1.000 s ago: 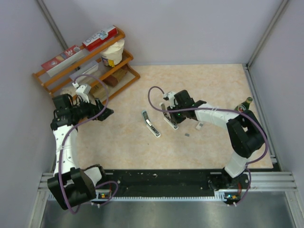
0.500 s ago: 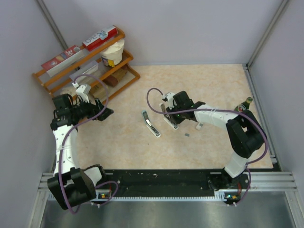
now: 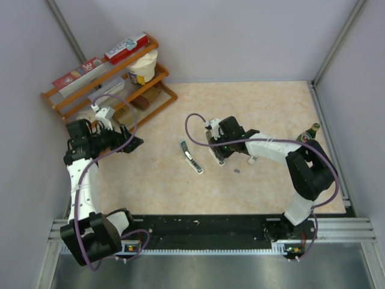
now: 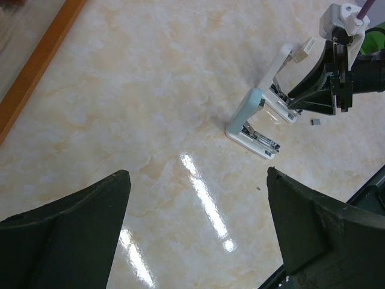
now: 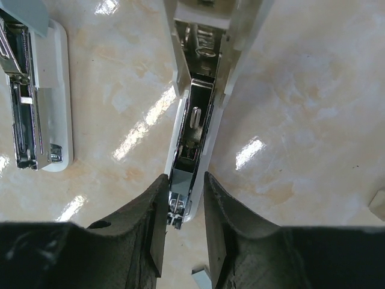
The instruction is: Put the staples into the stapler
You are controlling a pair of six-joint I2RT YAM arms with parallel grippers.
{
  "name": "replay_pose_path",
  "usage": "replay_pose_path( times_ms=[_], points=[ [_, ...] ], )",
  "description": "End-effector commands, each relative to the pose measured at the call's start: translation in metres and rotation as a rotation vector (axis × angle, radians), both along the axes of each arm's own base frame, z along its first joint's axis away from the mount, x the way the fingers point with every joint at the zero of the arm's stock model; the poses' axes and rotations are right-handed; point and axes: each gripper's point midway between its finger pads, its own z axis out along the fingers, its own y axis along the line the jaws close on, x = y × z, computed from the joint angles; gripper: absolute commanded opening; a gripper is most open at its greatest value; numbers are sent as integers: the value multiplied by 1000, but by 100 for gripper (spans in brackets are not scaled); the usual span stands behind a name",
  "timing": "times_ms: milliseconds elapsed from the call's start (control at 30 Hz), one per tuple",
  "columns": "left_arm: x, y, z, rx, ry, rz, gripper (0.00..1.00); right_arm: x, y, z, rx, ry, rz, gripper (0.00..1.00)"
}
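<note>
Two opened white staplers lie mid-table: one (image 3: 190, 156) (image 4: 252, 126) (image 5: 36, 120) on the left, the other (image 3: 216, 152) (image 5: 198, 120) to its right, its metal magazine exposed. My right gripper (image 3: 212, 143) (image 5: 185, 176) straddles the near tip of the right stapler. Its jaws stand slightly apart, with a thin gap on the right side. A tiny grey packet of staples (image 3: 236, 171) (image 4: 315, 122) (image 5: 201, 278) lies on the table just beside that gripper. Far to the left, my left gripper (image 3: 135, 143) (image 4: 197, 173) hangs wide open and empty above bare table.
A wooden rack (image 3: 108, 78) with boxes and a cup stands at the back left. A green bottle (image 3: 310, 131) sits by the right wall. A small white piece (image 3: 252, 160) (image 5: 379, 205) lies right of the staplers.
My right gripper's jaws have parted a little around the stapler's tip, and its wrist has shifted slightly. The left arm has not moved.
</note>
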Motion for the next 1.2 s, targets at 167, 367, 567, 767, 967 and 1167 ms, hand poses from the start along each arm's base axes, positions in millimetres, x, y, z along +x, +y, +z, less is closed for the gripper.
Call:
replay_pose_path(
  times_ms=[167, 367, 567, 767, 967, 1167],
  points=[
    [3, 3, 2, 12, -33, 0, 98, 1, 5, 37, 39, -94, 30, 42],
    [2, 3, 3, 12, -33, -1, 98, 4, 2, 48, 36, -135, 33, 47],
    [3, 3, 4, 11, -36, -1, 98, 5, -5, 59, 20, -164, 40, 47],
    [3, 4, 5, 23, -38, -5, 98, -2, -25, 75, -12, -200, 99, 47],
    [-1, 8, 14, 73, -57, 9, 98, -19, -55, 80, -52, -247, 132, 54],
    [-12, 14, 27, 155, -67, 32, 99, -13, -81, 97, 4, -288, 61, 69]
  ],
)
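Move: The staple strip in the open white stapler's channel lies right under the right hand's parted fingertips, about 1 cm down. The loose strip is some 6 cm to the hand's right and 5 cm back, the staple tray about 11 cm right and level with it, and the blue stapler roughly 9 cm left and level, all a few centimetres lower. From the left hand the channel's strip is about 27 cm right, 2 cm ahead and 18 cm down. The strip in the white stapler's channel is left behind as the right hand lifts off it, first almost straight up about 3.5 cm, then on up and away to the right past the stapler's side, ending some 8 cm higher and 7 cm to the right. The fingers spread from about a quarter to two thirds open, and the fingertips tilt forward roughly 15 degrees. ##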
